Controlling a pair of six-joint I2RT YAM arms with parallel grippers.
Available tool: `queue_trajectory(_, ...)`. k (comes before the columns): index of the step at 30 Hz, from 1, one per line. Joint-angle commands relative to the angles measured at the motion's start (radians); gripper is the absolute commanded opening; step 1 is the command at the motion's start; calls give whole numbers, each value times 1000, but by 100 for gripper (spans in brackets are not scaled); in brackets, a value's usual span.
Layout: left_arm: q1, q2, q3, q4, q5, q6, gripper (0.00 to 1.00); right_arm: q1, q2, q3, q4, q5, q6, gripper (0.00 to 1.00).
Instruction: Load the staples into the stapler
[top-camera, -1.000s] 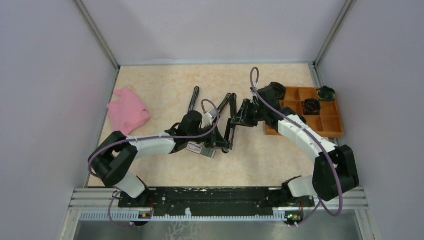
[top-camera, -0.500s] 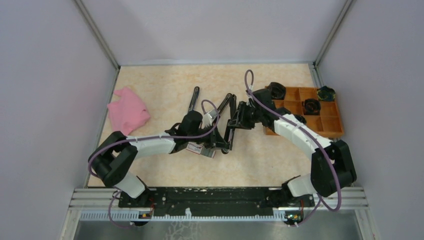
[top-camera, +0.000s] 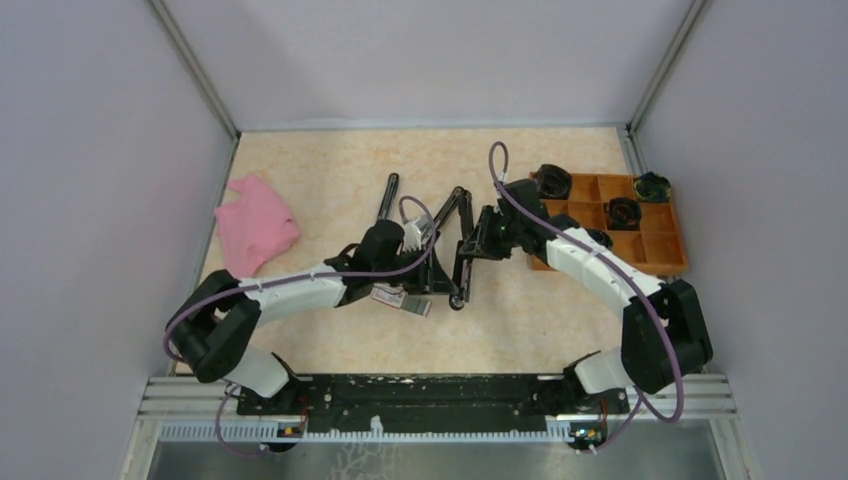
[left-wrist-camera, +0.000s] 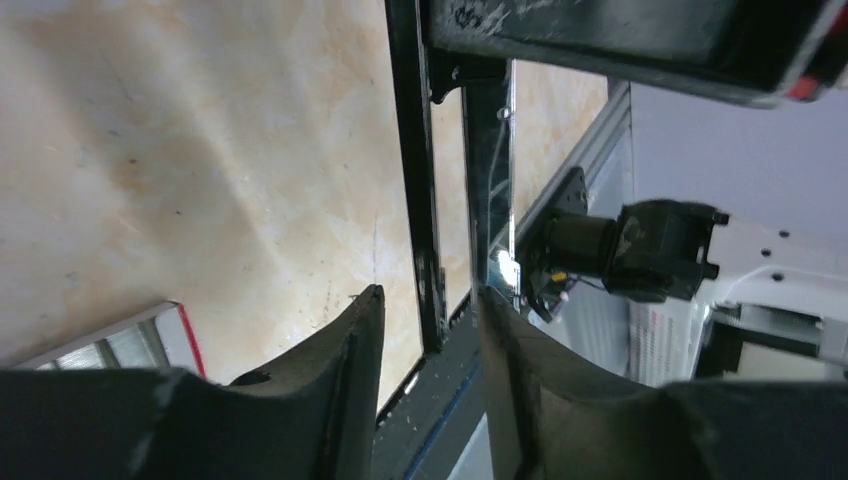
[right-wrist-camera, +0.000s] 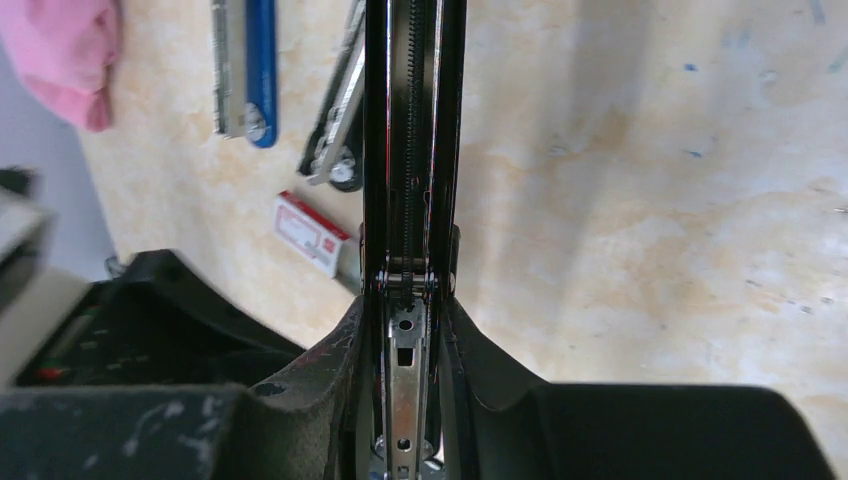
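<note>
The black stapler (top-camera: 462, 255) is held hinged open above the table's middle. My right gripper (top-camera: 480, 238) is shut on its upper part; in the right wrist view the fingers (right-wrist-camera: 330, 370) clamp the black channel (right-wrist-camera: 410, 150) around a silver inner strip. My left gripper (top-camera: 432, 270) sits at the stapler's lower end, open. In the left wrist view its gripper (left-wrist-camera: 428, 305) straddles a thin black rail of the stapler (left-wrist-camera: 430, 200) with gaps on both sides. The staples box (top-camera: 402, 299), white with red print, lies flat beside the left gripper, also visible as the box (right-wrist-camera: 308, 232) and the box edge (left-wrist-camera: 110, 340).
A second, blue-sided stapler (right-wrist-camera: 245, 70) lies behind the left arm as a dark bar (top-camera: 387, 200). A pink cloth (top-camera: 255, 222) is at the left wall. An orange compartment tray (top-camera: 660, 250) with black round items stands at the right.
My left gripper has opened from shut. The stapler's near end has shifted slightly right. The right arm moved a little to the left and tightened on the stapler.
</note>
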Motion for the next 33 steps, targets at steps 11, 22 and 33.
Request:
queue_trajectory(11, 57, -266, 168, -554, -466, 207, 84, 6, 213, 229, -138, 315, -21, 0)
queue_trajectory(22, 251, -429, 304, -802, -640, 457, 99, 44, 466, 377, -164, 408, 31, 0)
queue_trajectory(33, 305, -512, 231, -787, -630, 430, 99, 149, 690, 651, -231, 423, 95, 0)
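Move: The held open black stapler is to go to a bare table spot about 9 cm ahead, 3 cm left and 10 cm below the right hand. The other black stapler lies just past that spot, 9 cm ahead and 6 cm left of the hand, with the blue stapler 11 cm ahead and 17 cm left; the staple box is 6 cm back and 12 cm left. From the left hand the spot is roughly 17 cm ahead, straight out, 8 cm down. Keeping its pinch on the open black stapler, the right hand lowers it about 10 cm and carries it forward, veering slightly right while its fingers swing some 25 degrees more downward, then runs level forward and left towards the other black stapler. The left hand opens wide and backs off the stapler's near end, about 21 cm left, rising and moving forward, its fingers tipping downward. ##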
